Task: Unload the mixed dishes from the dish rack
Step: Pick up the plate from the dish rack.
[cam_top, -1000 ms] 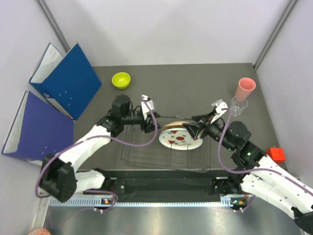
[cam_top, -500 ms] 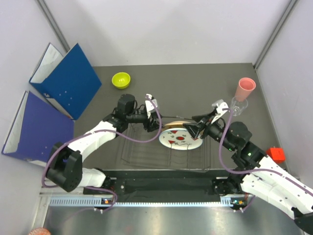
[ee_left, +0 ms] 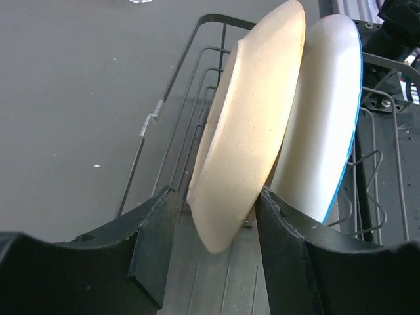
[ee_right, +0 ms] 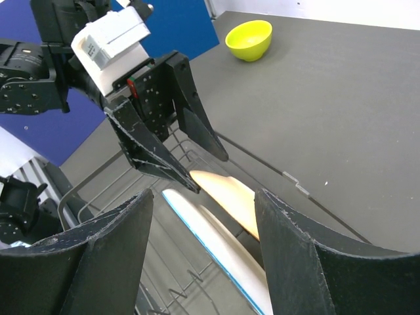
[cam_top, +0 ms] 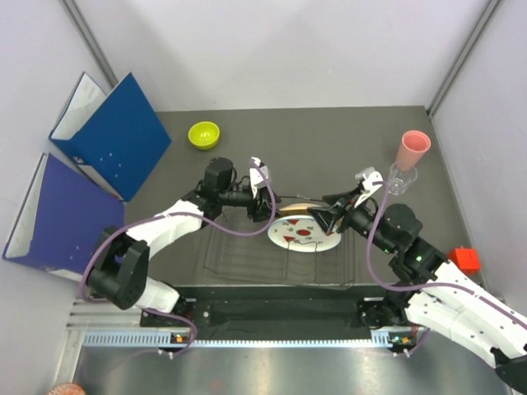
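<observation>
The black wire dish rack (cam_top: 235,255) holds two plates on edge. The pale tan plate (ee_left: 252,125) stands behind the white plate with red marks (cam_top: 303,234). My left gripper (ee_left: 216,197) is open and straddles the tan plate's left rim; the right finger lies close against the plate, and a gap shows at the left finger. My right gripper (ee_right: 203,197) hangs open around the right rims of both plates. A lime-green bowl (cam_top: 204,134) sits on the table at the back left. The salmon-pink cup (cam_top: 412,148) stands on the clear tumbler (cam_top: 398,178) at the back right.
Two blue ring binders (cam_top: 115,136) lean against the left wall. A small orange-red block (cam_top: 464,260) lies at the right edge, beside my right arm. The rack's upright wire dividers (ee_left: 374,164) stand near the white plate.
My left gripper slid right along the rack until its fingers came round the tan plate's rim, and its jaws narrowed a little. The right arm and plates stayed still.
</observation>
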Controlling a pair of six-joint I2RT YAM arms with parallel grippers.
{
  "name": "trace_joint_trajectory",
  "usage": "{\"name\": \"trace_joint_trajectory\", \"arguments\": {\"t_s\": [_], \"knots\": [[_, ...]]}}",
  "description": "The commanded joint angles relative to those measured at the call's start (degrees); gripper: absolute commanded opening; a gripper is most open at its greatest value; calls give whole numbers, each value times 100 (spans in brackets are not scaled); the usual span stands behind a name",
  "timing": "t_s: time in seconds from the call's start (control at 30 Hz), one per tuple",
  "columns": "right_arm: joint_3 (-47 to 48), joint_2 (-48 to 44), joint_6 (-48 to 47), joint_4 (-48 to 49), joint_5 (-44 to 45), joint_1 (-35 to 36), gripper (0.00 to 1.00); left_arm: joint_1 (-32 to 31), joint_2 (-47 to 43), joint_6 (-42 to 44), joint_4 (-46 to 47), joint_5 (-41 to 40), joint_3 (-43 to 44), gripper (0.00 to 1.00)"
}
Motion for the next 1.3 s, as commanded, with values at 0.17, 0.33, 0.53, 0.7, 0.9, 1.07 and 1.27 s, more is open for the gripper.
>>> {"name": "trace_joint_trajectory", "arguments": {"t_s": [0.17,0.33,0.53,0.7,0.9,1.07,1.27], "knots": [[54,-122,13,209,94,70,64,-120,387,-302,762,267,4,52],[19,-193,-5,156,129,70,63,-199,598,-407,921,267,4,46],[-17,-228,-22,138,173,70,63,-234,484,-398,921,56,-13,8],[1,-175,-22,200,129,79,63,-234,221,-267,666,-111,22,0],[-52,-167,13,253,103,79,63,-234,71,-284,683,-216,-92,0],[-52,-167,39,262,120,70,63,-234,-78,-460,859,-401,-171,0],[-52,-88,320,209,524,70,64,-243,-359,-504,877,-656,-233,0]]}}
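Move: The beige plate stands on edge in the rack with its left rim already between my open left fingers. Its middle is about 8 cm to my left hand's right, level in reach and some 3 cm lower. The white plate stands about 5 cm nearer my base than the beige one, and the rack's far rail runs about 5 cm ahead of my left hand and 5 cm right. From my right hand the beige plate lies about 3 cm ahead, 2 cm left and 13 cm below. My left hand eases about 1.5 cm down and as far to the right, sliding my open fingers deeper over the beige plate's left rim. Then I snap them nearly shut to pinch that rim, the hand jerking some 3 cm forward as they close, settling back about a centimetre and keeping its grip. ##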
